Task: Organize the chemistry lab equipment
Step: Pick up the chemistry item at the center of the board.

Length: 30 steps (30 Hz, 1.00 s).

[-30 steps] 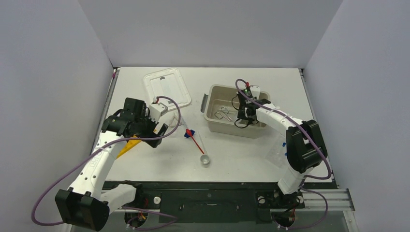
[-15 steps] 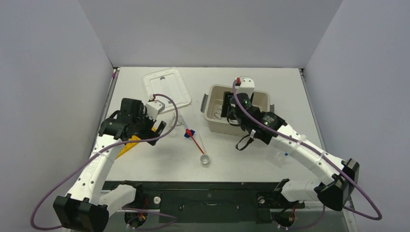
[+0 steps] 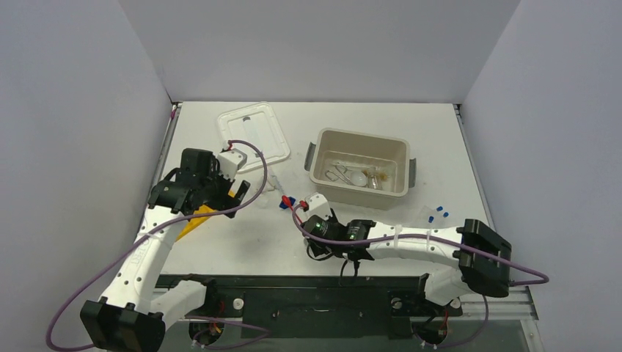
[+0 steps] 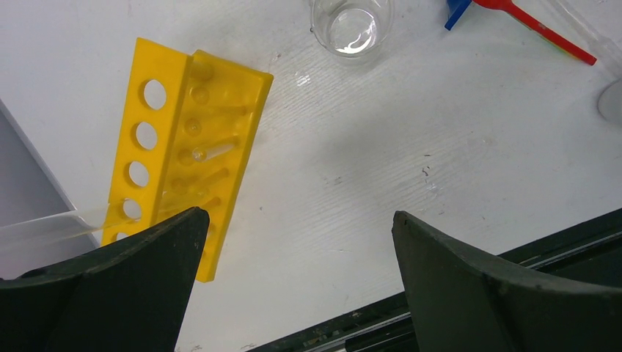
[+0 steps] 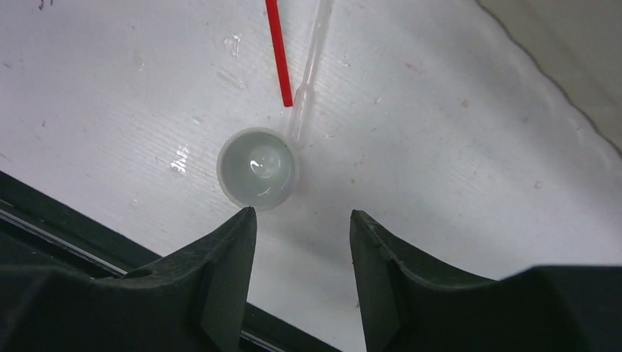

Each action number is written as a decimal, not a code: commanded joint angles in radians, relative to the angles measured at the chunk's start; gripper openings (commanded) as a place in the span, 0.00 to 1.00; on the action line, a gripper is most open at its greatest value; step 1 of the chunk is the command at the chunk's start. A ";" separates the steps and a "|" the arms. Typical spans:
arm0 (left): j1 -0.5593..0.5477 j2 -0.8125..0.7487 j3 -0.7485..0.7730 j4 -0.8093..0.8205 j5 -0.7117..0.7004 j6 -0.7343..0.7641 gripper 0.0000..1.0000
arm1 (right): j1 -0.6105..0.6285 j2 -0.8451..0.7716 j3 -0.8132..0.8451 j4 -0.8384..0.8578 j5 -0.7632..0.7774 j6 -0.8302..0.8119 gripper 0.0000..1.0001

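My left gripper (image 3: 238,194) (image 4: 301,216) hangs open and empty over the table beside the yellow holed tube rack (image 4: 183,147) (image 3: 192,221), which lies flat. A clear beaker (image 4: 352,26) stands beyond the rack, and a clear test tube (image 4: 44,227) sticks out at its left. My right gripper (image 3: 317,240) (image 5: 302,213) is open low over the front of the table, with nothing between its fingers. A small round clear vial (image 5: 257,169) sits just past its left fingertip. The red spatula (image 5: 277,51) (image 3: 295,210) and a clear thin tube (image 5: 312,73) lie beyond the vial.
The beige tub (image 3: 323,182) at the back right holds metal tongs (image 3: 339,173) and glassware. The white lid (image 3: 253,132) lies at the back left. Blue caps (image 3: 438,210) sit right of the tub. The table's black front edge (image 5: 73,235) runs close under my right gripper.
My right arm has left the tub and swung down to the front middle of the table, over the small vial, with its jaws wider. The left arm has barely moved.
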 commanded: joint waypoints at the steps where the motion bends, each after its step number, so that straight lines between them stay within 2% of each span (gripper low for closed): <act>1: 0.006 -0.022 0.009 0.028 -0.008 0.000 0.97 | 0.013 0.034 -0.004 0.104 -0.030 0.030 0.45; 14: 0.006 -0.046 -0.006 0.015 0.002 0.015 0.97 | 0.006 0.160 -0.015 0.160 -0.047 0.028 0.34; 16: 0.005 -0.046 -0.006 0.015 0.004 0.017 0.96 | 0.003 0.173 -0.014 0.167 -0.046 0.029 0.28; 20: 0.006 -0.046 -0.005 0.013 0.009 0.020 0.97 | -0.007 0.176 -0.005 0.163 -0.036 0.031 0.10; 21: 0.005 -0.047 -0.005 0.012 0.011 0.020 0.97 | -0.009 0.171 -0.001 0.158 -0.026 0.027 0.02; 22: 0.005 -0.048 -0.007 0.010 0.011 0.022 0.97 | -0.017 0.153 0.007 0.144 -0.019 0.021 0.00; 30: 0.005 -0.055 -0.014 -0.001 0.031 0.039 0.97 | -0.172 -0.093 0.108 0.030 -0.062 -0.039 0.00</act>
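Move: The small white cup stands about 4 cm to the right hand's left, 1 cm back and 6 cm below. From this hand, the red stick's middle is roughly 7 cm ahead and 8 cm left, the clear pipette's 7 cm ahead and 6 cm left, and the bin's some 21 cm ahead and 9 cm right. From the left hand, the cup lies about 22 cm right, 10 cm back and 16 cm below. The right hand sinks about 5 cm, pinches the cup's right wall, then lifts some 3 cm, forward and right. ##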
